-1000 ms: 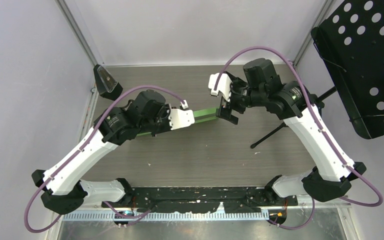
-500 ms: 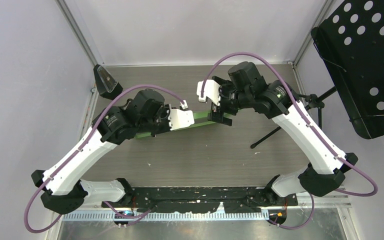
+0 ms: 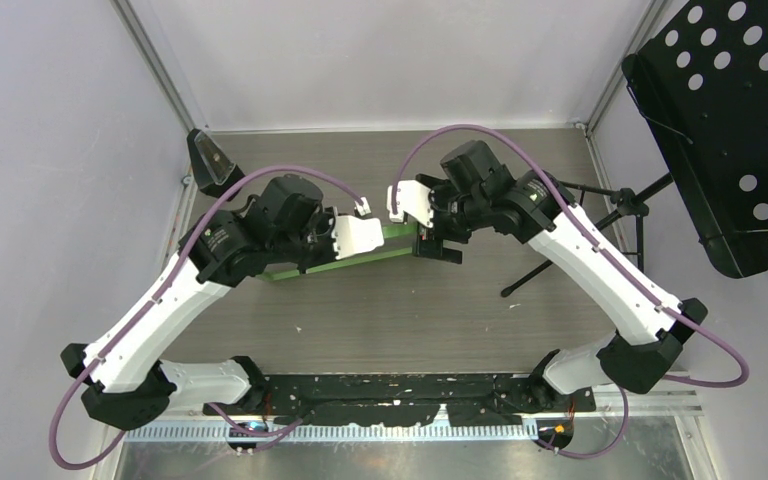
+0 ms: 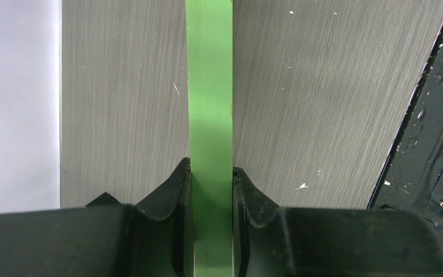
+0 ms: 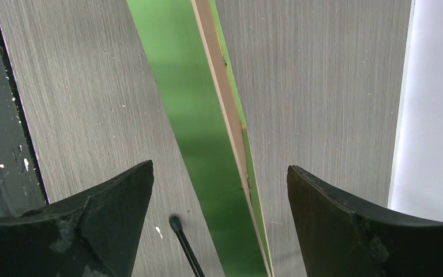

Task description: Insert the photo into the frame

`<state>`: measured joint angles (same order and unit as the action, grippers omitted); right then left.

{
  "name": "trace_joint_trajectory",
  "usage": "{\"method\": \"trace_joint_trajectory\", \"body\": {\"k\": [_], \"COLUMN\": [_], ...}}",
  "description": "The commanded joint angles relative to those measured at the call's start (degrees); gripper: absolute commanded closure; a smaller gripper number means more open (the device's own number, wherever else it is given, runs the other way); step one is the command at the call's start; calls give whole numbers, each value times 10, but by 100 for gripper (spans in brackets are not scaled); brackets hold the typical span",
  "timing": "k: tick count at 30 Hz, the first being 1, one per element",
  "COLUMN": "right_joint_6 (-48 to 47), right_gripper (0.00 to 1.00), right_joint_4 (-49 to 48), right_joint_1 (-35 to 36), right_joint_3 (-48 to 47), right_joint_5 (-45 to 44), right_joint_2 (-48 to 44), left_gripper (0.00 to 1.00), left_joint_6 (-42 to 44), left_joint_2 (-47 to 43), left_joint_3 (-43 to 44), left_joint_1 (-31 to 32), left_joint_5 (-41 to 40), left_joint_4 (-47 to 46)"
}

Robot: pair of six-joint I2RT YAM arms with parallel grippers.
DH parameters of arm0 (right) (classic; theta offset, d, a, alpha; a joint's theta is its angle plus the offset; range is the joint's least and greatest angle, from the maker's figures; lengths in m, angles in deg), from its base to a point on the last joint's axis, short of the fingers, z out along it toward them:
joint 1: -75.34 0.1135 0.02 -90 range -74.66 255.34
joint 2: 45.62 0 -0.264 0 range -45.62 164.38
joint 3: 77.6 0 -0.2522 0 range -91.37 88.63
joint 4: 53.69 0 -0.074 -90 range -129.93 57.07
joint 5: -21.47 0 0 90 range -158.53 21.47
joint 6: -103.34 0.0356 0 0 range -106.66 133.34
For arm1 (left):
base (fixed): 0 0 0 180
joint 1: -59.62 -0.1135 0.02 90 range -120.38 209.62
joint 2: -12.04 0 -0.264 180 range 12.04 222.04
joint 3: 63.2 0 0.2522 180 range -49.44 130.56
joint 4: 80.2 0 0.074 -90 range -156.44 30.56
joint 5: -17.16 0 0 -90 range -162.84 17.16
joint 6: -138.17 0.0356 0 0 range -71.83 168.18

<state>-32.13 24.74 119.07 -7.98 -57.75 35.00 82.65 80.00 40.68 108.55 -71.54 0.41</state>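
Observation:
The frame (image 3: 400,233) stands on its long edge above the grey table, seen from above as a thin green strip. My left gripper (image 3: 375,241) is shut on it near its middle; in the left wrist view the green frame (image 4: 209,86) runs straight between the two pads, with the left gripper (image 4: 210,173) pressed against both faces. My right gripper (image 3: 436,246) stands open at the frame's right end. In the right wrist view the frame (image 5: 190,115), green with a light wood edge, passes between the wide-open fingers of the right gripper (image 5: 219,173) without touching them. The photo is out of view.
A black perforated music stand (image 3: 730,120) stands at the right, with one tripod leg (image 3: 540,270) reaching onto the table; its rubber tip (image 5: 176,222) lies close to the frame's end. A black wedge-shaped object (image 3: 212,160) sits at the back left corner. White walls close three sides.
My right arm has swung left and down to the frame's right end and now straddles it, still open. My left gripper keeps its hold; the frame has shifted slightly.

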Motion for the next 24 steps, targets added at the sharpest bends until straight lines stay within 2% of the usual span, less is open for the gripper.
{"method": "trace_joint_trajectory", "body": {"k": [1,8,10,13,15,16,18,21,22,24], "right_joint_6": [-11,-20,-24,-30,-32,-33,-34,-34,-33,-30], "right_gripper": [12,40,52,64,76,87,94,95,95,95], "right_joint_4": [-32,-21,-15,-6,-1,1,8,20,22,30], "right_joint_1": [4,5,4,5,5,5,6,6,6,6], "right_joint_3": [10,-2,-7,-9,-11,-12,-17,-27,-33,-42], "right_joint_5": [2,5,7,16,21,23,27,34,36,40], "right_joint_2": [-15,3,4,5,6,6,9,10,11,13], "left_gripper": [100,100,100,100,100,100,100,100,98,73], "left_joint_6": [9,9,10,10,12,12,14,16,17,16], "left_joint_2": [-25,-28,-28,-26,-23,-22,-17,-13,-13,-13], "left_joint_3": [40,30,28,28,28,29,34,37,38,37], "left_joint_1": [-4,-9,-11,-12,-14,-14,-18,-21,-24,-26], "left_joint_5": [7,7,8,9,9,9,7,-1,-3,-7], "left_joint_4": [-72,-76,-79,-81,-85,-85,-85,-90,-92,-99]}}
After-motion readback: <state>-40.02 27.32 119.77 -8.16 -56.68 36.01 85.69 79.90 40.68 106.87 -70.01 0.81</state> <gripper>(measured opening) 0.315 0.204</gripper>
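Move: The right hand, fingers wide, straddles the green-covered upper edge of the upright frame: the part about to be gripped lies midway between its pads, roughly 1 cm below. The left hand's grip on that edge is some 15 cm to the left and 3 cm back; the black stand foot is about 14 cm to the right, 8 cm back and 27 cm down. From the left hand, the right hand's grip spot lies about 15 cm right, 3 cm forward and level. The right fingers shut from both sides onto the frame's green upper edge and pinch it, coming from nearly wide open to about a third. The hand settles about 1 cm down and, as the pads meet the frame, twists counter-clockwise by some 8 degrees. The left hand keeps its pinch on the same edge and stays nearly still. ##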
